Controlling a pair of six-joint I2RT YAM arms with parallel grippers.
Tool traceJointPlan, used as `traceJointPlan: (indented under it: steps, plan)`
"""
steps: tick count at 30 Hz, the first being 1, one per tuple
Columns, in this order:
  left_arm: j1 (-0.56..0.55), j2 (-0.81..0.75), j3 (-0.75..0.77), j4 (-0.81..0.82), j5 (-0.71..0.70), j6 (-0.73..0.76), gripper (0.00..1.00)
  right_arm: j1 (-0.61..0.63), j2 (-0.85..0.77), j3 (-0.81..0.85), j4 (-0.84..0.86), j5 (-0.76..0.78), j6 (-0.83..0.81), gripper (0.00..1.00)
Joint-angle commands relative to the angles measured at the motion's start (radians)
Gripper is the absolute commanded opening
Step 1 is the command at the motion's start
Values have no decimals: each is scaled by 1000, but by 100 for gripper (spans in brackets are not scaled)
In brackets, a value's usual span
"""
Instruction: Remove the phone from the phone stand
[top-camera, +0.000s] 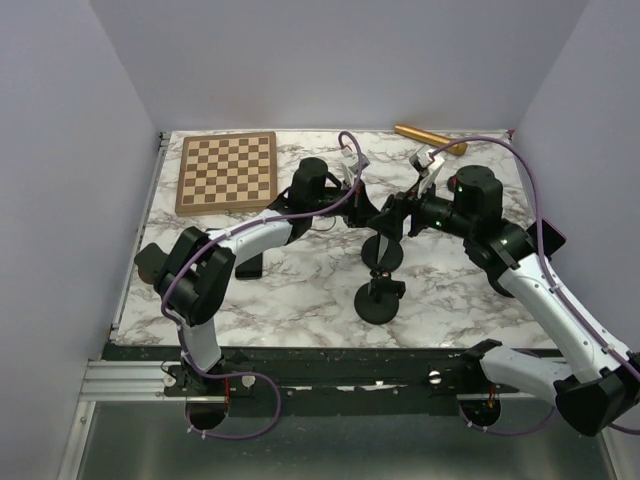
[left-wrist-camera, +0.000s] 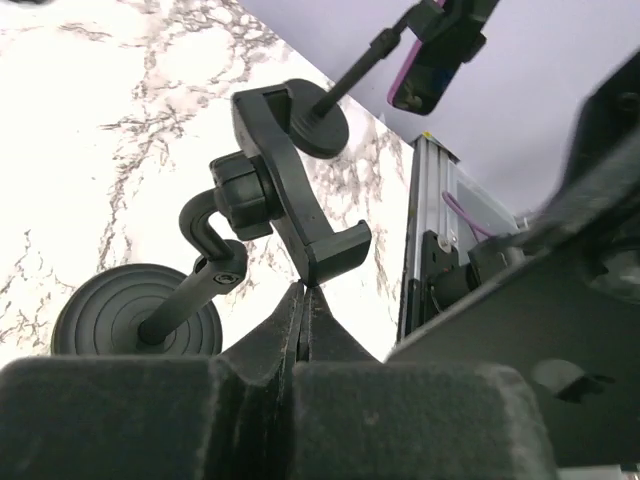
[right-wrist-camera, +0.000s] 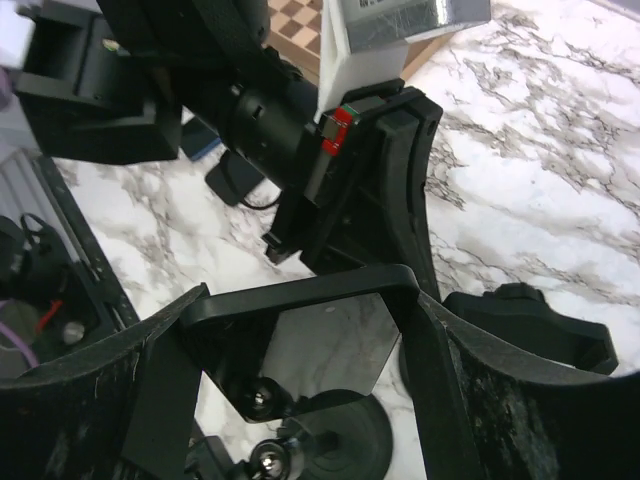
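Note:
The phone (right-wrist-camera: 330, 340), black-edged with a glossy screen that mirrors the marble, is pinched by its side edges in my right gripper (right-wrist-camera: 310, 298). It hangs just above a stand's ball joint (right-wrist-camera: 260, 462); whether they touch is unclear. From the left wrist another device (left-wrist-camera: 425, 75) shows a purple rim, high above the table. Below it, the phone stand (left-wrist-camera: 290, 190) has an empty clamp on a round base (left-wrist-camera: 135, 320). My left gripper (left-wrist-camera: 305, 290) is shut, tips against the clamp's lower arm. Both grippers (top-camera: 368, 208) (top-camera: 392, 215) meet mid-table.
A second stand's round base (left-wrist-camera: 320, 125) sits beyond the first, its stem rising toward the purple-rimmed device; from above that stand (top-camera: 380, 300) is nearer the front. A chessboard (top-camera: 228, 170) lies back left and a brass cylinder (top-camera: 430, 138) back right. An aluminium rail (left-wrist-camera: 430, 230) lines the near edge.

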Motion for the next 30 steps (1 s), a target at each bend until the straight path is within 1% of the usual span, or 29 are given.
traceJointPlan:
  steps: [1, 2, 3, 4, 7, 9, 11, 15, 16, 17, 18, 19, 21, 23, 25, 27, 30]
  plan:
    - [-12, -52, 0, 23, -116, 5, 0, 1, -27, 49, 12, -4, 110, 1]
    - [-12, -64, -2, 9, -127, 6, 0, 3, -22, 63, -7, 7, 113, 1]
    - [-12, -75, -2, -11, -140, 12, 3, 2, -23, 74, -17, 23, 123, 1]
    - [-13, -90, -1, -33, -152, 16, 8, 2, -28, 80, -24, 37, 132, 1]
    - [-12, -144, -10, -95, -184, 41, 32, 2, -47, 94, -35, 77, 158, 1]
    - [-10, -186, -33, -109, -208, 48, 43, 2, -51, 108, -41, 97, 177, 1]
    - [-4, -227, -54, -125, -217, 51, 51, 2, -48, 123, -46, 115, 202, 1]
    - [45, -333, -119, -182, -237, 49, 60, 2, -32, 155, -46, 156, 266, 1]
    - [63, -368, -147, -185, -245, 42, 73, 2, -26, 161, -39, 163, 290, 1]
    - [84, -413, -178, -199, -252, 38, 80, 2, -18, 168, -36, 173, 311, 1]
    - [102, -450, -199, -218, -256, 39, 84, 2, -8, 178, -32, 174, 335, 1]
    - [122, -495, -215, -257, -265, 45, 86, 3, 9, 192, -33, 174, 355, 1]
    - [155, -578, -213, -380, -308, 75, 87, 2, 52, 223, -46, 175, 405, 1]
    - [178, -657, -186, -527, -385, 123, 87, 3, 99, 254, -67, 178, 456, 1]
    - [200, -737, -157, -642, -481, 165, 88, 11, 147, 275, -71, 173, 508, 1]
    - [221, -814, -128, -722, -622, 197, 90, 50, 189, 297, -72, 202, 547, 1]
    - [239, -922, -97, -767, -855, 254, 94, 156, 276, 358, -112, 331, 588, 1]
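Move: The left hand's shut, empty fingertips stop some 6 cm to the left of the emptied phone stand's clamp, at its height; the phone, already out and held by the right hand, is about 5 cm back, 3 cm to the right and 3 cm above them. From the right hand the clamp lies about 4 cm ahead, 2 cm right and 8 cm lower. The resting phone is roughly 37 cm left, 5 cm ahead and 28 cm below it; the near stand is 9 cm back, 1 cm left, 24 cm lower. Left and up, the left hand withdraws from the emptied stand by nearly 20 cm sideways and about 12 cm in height, fingers opening from shut to almost fully wide as it turns some 40 degrees counter-clockwise. The right hand keeps its grip on the phone, lifts it up, then carries it forward and slightly left while sinking a little, the wrist tipping down and turning clockwise. ##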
